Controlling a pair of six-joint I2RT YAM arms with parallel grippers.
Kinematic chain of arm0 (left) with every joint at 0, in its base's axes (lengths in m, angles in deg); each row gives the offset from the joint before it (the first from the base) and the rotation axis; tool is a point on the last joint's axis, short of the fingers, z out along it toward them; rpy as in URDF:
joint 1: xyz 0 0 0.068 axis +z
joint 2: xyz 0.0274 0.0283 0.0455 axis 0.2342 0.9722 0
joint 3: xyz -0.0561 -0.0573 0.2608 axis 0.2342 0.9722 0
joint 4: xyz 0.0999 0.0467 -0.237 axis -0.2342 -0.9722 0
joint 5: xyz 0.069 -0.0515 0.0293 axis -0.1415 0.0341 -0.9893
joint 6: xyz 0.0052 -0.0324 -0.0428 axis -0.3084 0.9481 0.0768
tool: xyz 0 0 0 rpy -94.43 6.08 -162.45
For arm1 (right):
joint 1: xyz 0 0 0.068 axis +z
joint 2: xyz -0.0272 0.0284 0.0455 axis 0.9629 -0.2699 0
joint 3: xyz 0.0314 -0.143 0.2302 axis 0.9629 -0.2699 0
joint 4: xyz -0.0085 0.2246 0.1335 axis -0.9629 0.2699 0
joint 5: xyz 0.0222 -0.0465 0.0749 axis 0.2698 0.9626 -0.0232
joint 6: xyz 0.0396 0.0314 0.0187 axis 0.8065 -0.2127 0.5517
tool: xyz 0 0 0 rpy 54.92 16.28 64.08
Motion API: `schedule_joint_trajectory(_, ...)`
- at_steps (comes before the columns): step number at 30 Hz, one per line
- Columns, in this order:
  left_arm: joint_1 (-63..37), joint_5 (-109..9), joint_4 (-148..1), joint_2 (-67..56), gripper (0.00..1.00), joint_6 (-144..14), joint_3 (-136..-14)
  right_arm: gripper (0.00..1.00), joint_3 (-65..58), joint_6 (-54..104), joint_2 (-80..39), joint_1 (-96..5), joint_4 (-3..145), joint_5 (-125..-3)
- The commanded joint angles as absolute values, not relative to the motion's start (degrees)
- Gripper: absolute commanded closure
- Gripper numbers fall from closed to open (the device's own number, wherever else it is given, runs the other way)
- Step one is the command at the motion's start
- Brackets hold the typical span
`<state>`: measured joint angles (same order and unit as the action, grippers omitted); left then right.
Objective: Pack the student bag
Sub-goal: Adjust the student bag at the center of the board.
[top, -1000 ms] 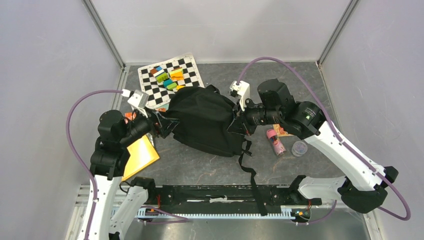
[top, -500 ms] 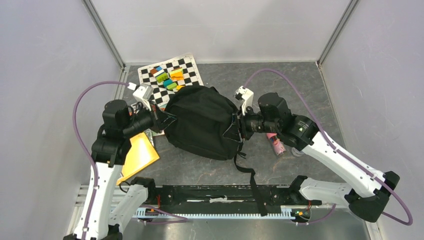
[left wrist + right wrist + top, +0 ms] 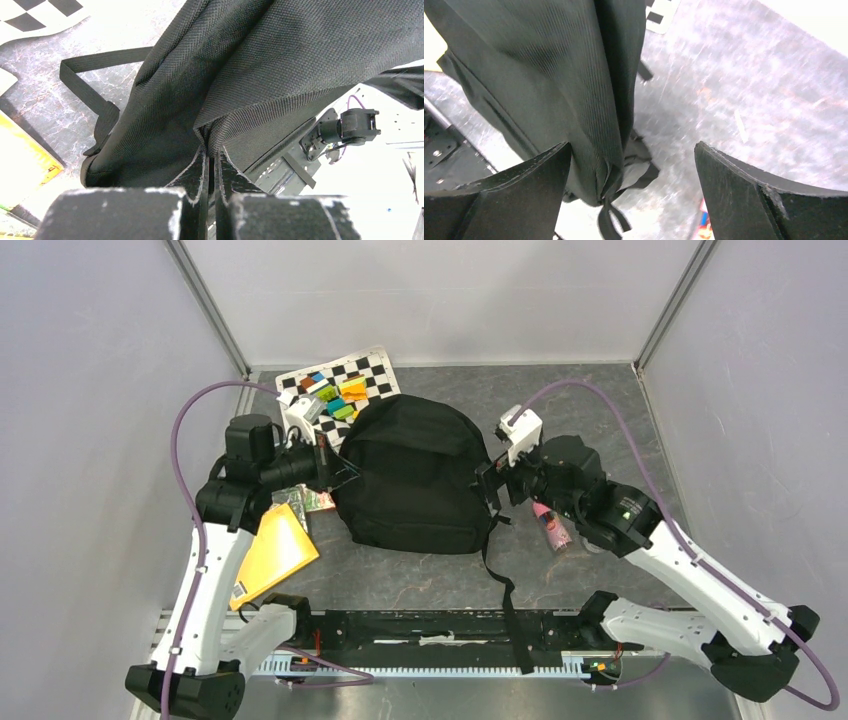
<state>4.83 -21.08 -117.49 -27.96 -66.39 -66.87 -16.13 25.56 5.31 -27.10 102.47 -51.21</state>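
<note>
The student bag [image 3: 415, 475], a large black backpack, lies in the middle of the table with its rounded top toward the back wall. My left gripper [image 3: 335, 468] is at its left edge, shut on a pinched fold of the black fabric [image 3: 210, 142]. My right gripper [image 3: 490, 485] is at the bag's right edge with its jaws wide open. In the right wrist view the bag's side [image 3: 554, 65] hangs next to the left finger [image 3: 524, 180] and is not clamped. A long strap [image 3: 505, 590] trails toward the front rail.
A checkered mat [image 3: 375, 370] with several coloured blocks [image 3: 335, 398] lies behind the bag. An orange-yellow flat book [image 3: 270, 552] and a green packet [image 3: 300, 502] lie at front left. A pink bottle [image 3: 550, 527] lies right of the bag, under the right arm.
The left gripper closed on the bag's fabric. The right gripper let go, opened wide and drew back rightward. The bag turned.
</note>
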Motion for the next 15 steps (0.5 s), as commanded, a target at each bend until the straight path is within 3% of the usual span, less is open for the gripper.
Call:
schedule_joint_trajectory(1,4.7,-18.7,-117.1,-27.5,0.98,-70.1,-69.4,0.02,-6.1,14.6,4.0,-27.1,98.5,-46.2)
schedule_joint_trajectory(15,4.8,-18.6,-117.6,-26.3,0.98,-70.5,-71.4,0.02,10.1,-0.3,-10.9,-27.1,100.5,-65.7)
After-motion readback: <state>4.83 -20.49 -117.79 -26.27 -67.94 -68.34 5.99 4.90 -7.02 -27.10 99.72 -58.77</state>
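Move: The black student bag's middle is about 13 cm to the left of my open right hand, 3 cm farther out and some 10 cm lower; its right edge is close beside these fingers. The pink bottle lies about 13 cm to this hand's right and 5 cm back, and the chessboard about 27 cm left and 22 cm ahead, both some 14 cm below. From my left hand, already pinching the bag's left rim, the bag's middle is 10 cm right, 2 cm ahead and 9 cm lower. I lift my right hand clear beside the bag's right edge, about 12 cm up, at first almost straight and then swinging left and a little forward in over the bag's right side. Its fingers stay wide open while the wrist tips them up some 20 degrees and turns them counter-clockwise. My left hand stays put, keeping its pinch on the left rim. ##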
